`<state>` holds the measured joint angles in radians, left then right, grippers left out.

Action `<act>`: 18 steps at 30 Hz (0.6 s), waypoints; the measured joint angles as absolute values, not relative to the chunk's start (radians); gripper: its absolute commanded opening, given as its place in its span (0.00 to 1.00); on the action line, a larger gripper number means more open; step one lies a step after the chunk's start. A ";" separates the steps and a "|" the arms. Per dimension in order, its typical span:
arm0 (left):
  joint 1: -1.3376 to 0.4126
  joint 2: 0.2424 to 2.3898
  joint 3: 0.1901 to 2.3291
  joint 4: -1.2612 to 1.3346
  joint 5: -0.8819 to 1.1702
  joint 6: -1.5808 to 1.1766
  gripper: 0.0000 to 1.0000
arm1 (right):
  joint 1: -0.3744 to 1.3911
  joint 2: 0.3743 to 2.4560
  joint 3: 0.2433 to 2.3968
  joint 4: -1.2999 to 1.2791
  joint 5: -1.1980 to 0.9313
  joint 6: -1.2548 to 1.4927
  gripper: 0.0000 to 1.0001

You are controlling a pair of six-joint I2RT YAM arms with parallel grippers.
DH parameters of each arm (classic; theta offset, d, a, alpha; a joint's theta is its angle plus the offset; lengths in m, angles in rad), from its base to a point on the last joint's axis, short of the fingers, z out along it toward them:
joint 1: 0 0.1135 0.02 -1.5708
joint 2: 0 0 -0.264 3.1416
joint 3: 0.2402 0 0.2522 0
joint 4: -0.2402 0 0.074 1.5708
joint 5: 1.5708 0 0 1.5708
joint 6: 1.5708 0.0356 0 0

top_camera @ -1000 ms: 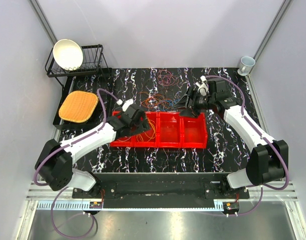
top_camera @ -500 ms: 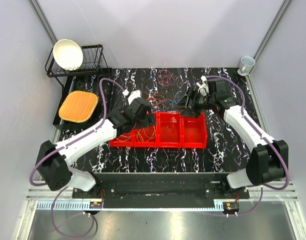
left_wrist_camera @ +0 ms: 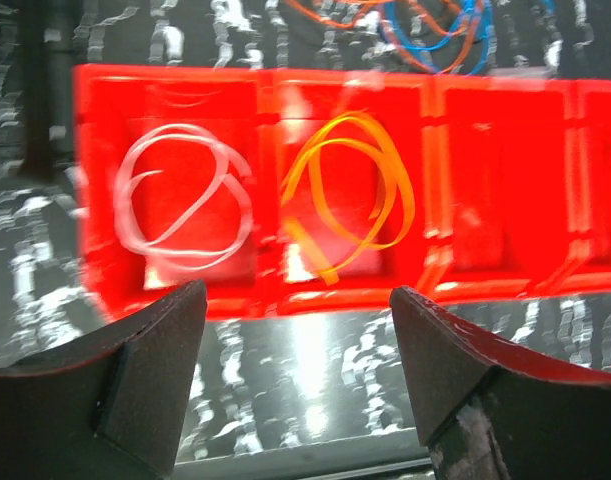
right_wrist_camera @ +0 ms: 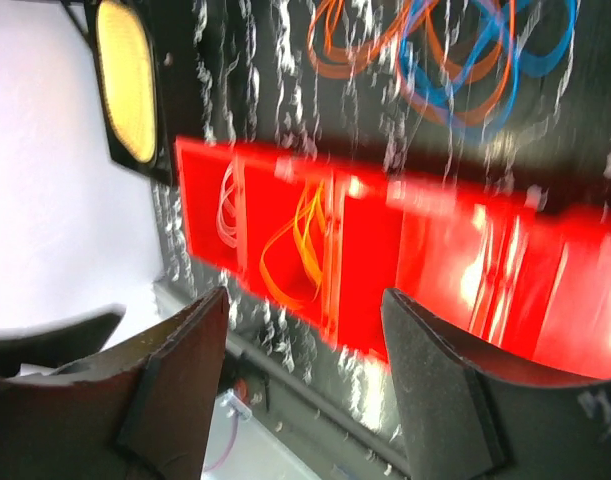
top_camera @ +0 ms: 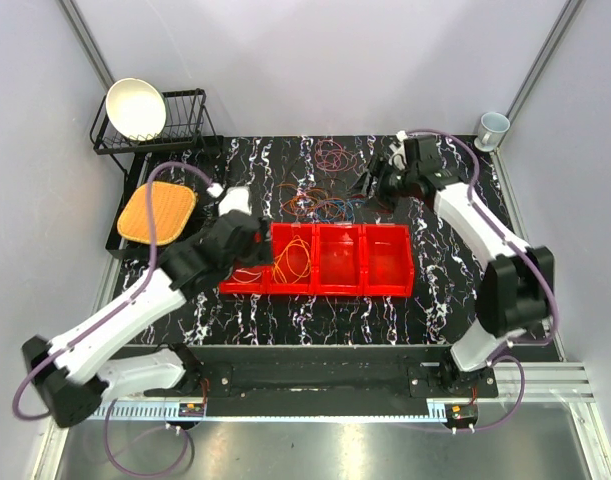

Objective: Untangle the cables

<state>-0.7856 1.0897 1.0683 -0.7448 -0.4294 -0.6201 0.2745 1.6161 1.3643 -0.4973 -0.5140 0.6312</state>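
A pile of loose cables [top_camera: 320, 203], orange, blue and brown, lies on the black table behind the red tray [top_camera: 388, 290]; a red coil [top_camera: 333, 155] lies farther back. An orange cable [top_camera: 293, 260] lies in the tray's second bin, and it also shows in the left wrist view [left_wrist_camera: 350, 190]. A white cable [left_wrist_camera: 185, 210] lies in the leftmost bin. My left gripper [top_camera: 247, 238] is open and empty above the tray's left end [left_wrist_camera: 297, 300]. My right gripper [top_camera: 370, 185] is open and empty over the pile's right side [right_wrist_camera: 305, 300]. Blue and orange cables [right_wrist_camera: 485, 60] show in the right wrist view.
A black dish rack [top_camera: 180, 140] with a white bowl [top_camera: 135, 108] stands at the back left. A yellow waffle pad [top_camera: 157, 212] lies in front of it. A cup [top_camera: 493, 127] stands at the back right corner. The tray's two right bins hold nothing.
My left gripper has drawn back from the tray's second bin towards the left, and the orange cable lies there uncovered. My right gripper has moved from the tray's back edge towards the table's back.
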 measured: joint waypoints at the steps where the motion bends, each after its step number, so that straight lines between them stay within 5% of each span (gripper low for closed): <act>1: -0.785 1.052 1.047 -0.763 -0.441 -0.612 0.78 | 0.276 1.657 1.400 -0.495 -0.508 0.617 0.68; 10: -0.784 0.769 0.889 -0.859 -0.511 -0.559 0.79 | 0.295 1.987 1.732 -0.542 -0.445 0.496 0.68; 18: -0.784 0.733 0.894 -0.894 -0.530 -0.504 0.79 | 0.323 2.221 2.022 -0.592 -0.416 0.331 0.69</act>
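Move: From the open right hand, the pink cable lies about 19 cm ahead, 7 cm to its left and some 18 cm below. On the same table top, the blue cable is roughly 6 cm ahead of this hand and 5 cm left, and the orange cable also 6 cm ahead but 12 cm left. From the left hand, the pink cable is about 32 cm ahead, 15 cm right and 18 cm down. The open right hand reaches about 14 cm forward, sinking, towards the pink cable; the left hand retreats leftward. ##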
